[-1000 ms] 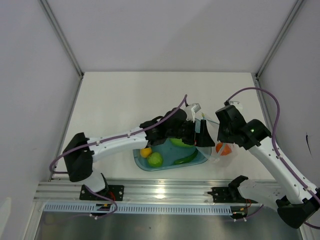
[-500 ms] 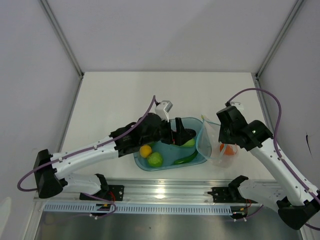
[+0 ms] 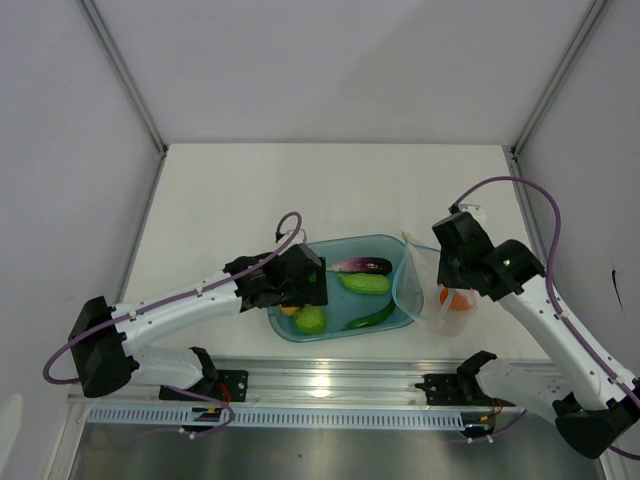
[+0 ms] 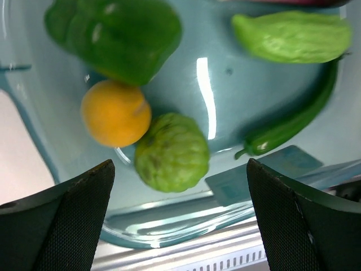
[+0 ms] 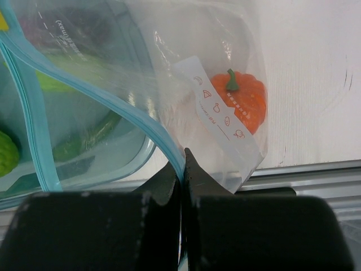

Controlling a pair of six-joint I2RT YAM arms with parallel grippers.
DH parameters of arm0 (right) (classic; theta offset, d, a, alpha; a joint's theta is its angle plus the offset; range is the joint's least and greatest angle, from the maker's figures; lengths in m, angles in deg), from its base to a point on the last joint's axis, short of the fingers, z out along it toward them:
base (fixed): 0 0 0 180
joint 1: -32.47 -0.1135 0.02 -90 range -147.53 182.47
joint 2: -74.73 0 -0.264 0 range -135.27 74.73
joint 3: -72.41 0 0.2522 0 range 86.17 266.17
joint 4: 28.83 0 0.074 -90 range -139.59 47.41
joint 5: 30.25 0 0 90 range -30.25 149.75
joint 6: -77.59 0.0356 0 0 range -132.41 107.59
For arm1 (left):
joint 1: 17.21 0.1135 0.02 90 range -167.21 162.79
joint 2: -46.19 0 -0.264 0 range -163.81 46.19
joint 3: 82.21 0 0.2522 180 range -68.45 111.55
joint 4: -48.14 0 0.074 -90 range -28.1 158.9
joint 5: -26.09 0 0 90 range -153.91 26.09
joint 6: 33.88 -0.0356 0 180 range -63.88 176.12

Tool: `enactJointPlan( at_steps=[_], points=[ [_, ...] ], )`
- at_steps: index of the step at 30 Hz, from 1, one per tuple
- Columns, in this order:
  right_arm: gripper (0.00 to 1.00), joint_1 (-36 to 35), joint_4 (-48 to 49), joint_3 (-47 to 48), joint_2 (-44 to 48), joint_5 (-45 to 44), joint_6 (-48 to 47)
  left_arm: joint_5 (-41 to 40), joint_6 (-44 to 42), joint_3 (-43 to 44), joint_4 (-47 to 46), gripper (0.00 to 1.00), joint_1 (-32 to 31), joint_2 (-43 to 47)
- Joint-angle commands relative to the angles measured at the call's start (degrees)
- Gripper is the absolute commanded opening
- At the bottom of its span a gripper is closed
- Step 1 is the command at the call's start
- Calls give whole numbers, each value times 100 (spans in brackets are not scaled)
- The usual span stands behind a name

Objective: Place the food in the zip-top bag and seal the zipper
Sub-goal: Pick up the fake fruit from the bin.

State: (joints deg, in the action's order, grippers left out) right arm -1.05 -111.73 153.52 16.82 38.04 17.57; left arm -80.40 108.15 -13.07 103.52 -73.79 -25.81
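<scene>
The clear zip-top bag (image 3: 425, 290) stands right of the blue tub (image 3: 395, 250), its mouth held up, with an orange pumpkin (image 5: 240, 101) inside. My right gripper (image 5: 183, 161) is shut on the teal zipper (image 5: 113, 101) at the bag's mouth. My left gripper (image 4: 179, 164) is open over the tub's left end, above a bumpy green fruit (image 4: 172, 152). Beside that fruit lie a yellow-orange fruit (image 4: 115, 113) and a green bell pepper (image 4: 115, 34). The purple eggplant (image 3: 362, 265), pale cucumber (image 3: 365, 284) and dark chili (image 3: 372, 317) also lie in the tub.
An aluminium rail (image 3: 330, 380) runs along the near table edge, just in front of the tub and bag. White walls with metal posts (image 3: 125, 75) close in the table on three sides.
My left arm has pulled back to the left, from the bag's mouth to the tub's left end, uncovering the eggplant and cucumber. The right arm and bag have stayed put.
</scene>
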Motion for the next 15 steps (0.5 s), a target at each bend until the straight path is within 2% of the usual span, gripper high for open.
enactJointPlan(
  at_steps=[1,5,10,15],
  points=[
    [0,12,-20,-38,-19,-17,-88,-30,553,-105,407,99,33,55],
    [0,21,-38,-20,-1,-35,-106,137,712,-246,399,99,33,38],
    [0,21,-20,-3,-10,-17,-106,743,721,-536,-48,100,33,-68],
    [0,12,-20,-12,-1,9,-88,788,729,-581,-128,100,33,-164]
  ],
)
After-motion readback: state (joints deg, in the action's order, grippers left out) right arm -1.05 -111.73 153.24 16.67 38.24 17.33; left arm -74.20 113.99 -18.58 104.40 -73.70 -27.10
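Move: The light-green fruit at the near side of the bin lies about 9 cm below the left hand, some 4 cm back and 1 cm to its right. From that fruit, the orange fruit sits 5 cm farther out and 5 cm left, the bell pepper 11 cm farther out and 3 cm left, and the green chili 14 cm right and 1 cm farther out. From the right hand the fruit is roughly 32 cm left, 5 cm back and 17 cm below. The light-green fruit is closed in on by the left hand, which sinks about 4 cm while drawing back some 3 cm towards the bin's near wall, fingers wide open. Its wrist tips about 10 degrees so the fingers point more steeply down, still short of touching. The right hand stays put, keeping its pinch on the bag's zipper edge. ##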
